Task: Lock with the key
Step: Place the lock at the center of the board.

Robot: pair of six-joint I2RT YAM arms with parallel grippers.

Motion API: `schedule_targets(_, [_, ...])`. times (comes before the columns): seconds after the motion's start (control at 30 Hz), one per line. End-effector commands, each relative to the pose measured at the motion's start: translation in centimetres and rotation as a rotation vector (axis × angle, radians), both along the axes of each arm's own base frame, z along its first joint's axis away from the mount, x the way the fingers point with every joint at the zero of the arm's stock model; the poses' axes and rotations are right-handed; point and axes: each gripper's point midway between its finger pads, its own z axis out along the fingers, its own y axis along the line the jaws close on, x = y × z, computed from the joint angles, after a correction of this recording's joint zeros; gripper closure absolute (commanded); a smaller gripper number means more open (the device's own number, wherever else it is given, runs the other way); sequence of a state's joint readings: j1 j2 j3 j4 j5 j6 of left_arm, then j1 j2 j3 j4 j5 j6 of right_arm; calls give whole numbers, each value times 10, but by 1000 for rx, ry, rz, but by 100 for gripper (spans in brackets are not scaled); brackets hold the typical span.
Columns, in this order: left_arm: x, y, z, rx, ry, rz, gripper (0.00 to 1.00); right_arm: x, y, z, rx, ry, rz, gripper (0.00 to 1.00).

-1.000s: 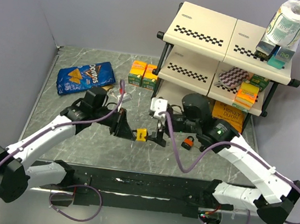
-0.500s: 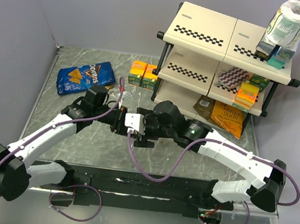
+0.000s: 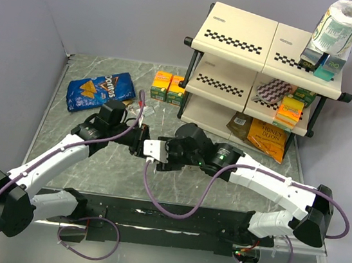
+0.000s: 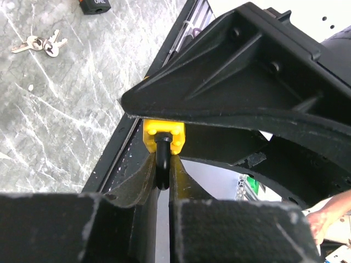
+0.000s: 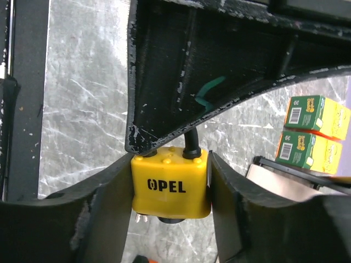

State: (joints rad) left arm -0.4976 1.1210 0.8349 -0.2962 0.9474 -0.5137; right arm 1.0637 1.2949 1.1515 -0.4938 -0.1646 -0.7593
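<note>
A yellow padlock marked OPEL hangs between both grippers above the table. My left gripper is shut on its black shackle; the yellow body shows just beyond the fingers. My right gripper is shut on the padlock's body from both sides. In the top view the left gripper and right gripper meet nose to nose, and the padlock is hidden between them. A small bunch of keys lies on the marble table, held by neither gripper.
A second, red-orange padlock lies on the table near the keys. A blue chips bag lies at the back left. Two yellow-green boxes stand beside a three-tier shelf rack at the back right. A black rail runs along the front edge.
My right arm swung left to the yellow padlock in my left gripper and closed on its body. The left arm barely moved.
</note>
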Motion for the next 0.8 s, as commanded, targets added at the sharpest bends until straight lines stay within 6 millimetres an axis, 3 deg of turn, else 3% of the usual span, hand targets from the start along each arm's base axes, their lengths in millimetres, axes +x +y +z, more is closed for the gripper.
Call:
schedule_targets(0.0, [-2,-1,19,-59,-69,-17,99,2,1,12,23,-67,18,50])
schedule_targets(0.17, [0,-1,17,-54,-72,-7,95,3,4,21,53,-53,-4,73])
schedule_targets(0.2, [2,-1,15,-49,-70,5,88,4,6,26,65,-48,-11,76])
schedule_targets(0.23, [4,0,14,-48,-70,13,67,2,8,25,74,-18,-27,85])
schedule_targets(0.33, [18,10,15,-47,-69,73,39,11,4,23,88,66,-128,100])
schedule_targets(0.57, [75,59,30,-61,-115,361,2,34,-20,-6,152,455,-473,100])
schedule_targets(0.6, [82,65,32,-63,-124,401,3,31,-21,-21,145,514,-511,100])
schedule_targets(0.67, [100,84,39,-72,-149,509,4,34,-18,-30,197,595,-623,100])
schedule_targets(0.77, [120,106,42,-40,-196,644,4,43,-19,-70,145,688,-826,100])
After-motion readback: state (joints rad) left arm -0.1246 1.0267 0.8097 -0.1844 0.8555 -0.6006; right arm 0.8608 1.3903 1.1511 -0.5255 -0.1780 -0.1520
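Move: My right hand holds the yellow lock's body; the open middle of the board lies roughly 10 cm ahead of it, 4 cm right and 20 cm below. At that same depth, the silver keys are about 5 cm ahead and 10 cm right of my right hand, the orange lock some 6 cm ahead and 21 cm right. For my left hand, still pinching the black shackle, the yellow lock's middle is level fore and aft, about 2 cm right and 1 cm below. I open my left fingers wide to let go of the shackle, then sweep that hand some 12 cm forward and left, away from the lock, swinging it counter-clockwise. Keeping its grip on the lock's body, my right hand sinks about 5 cm while easing forward and right towards the board's middle, rolling some 45 degrees about its fingers, clockwise from above. ##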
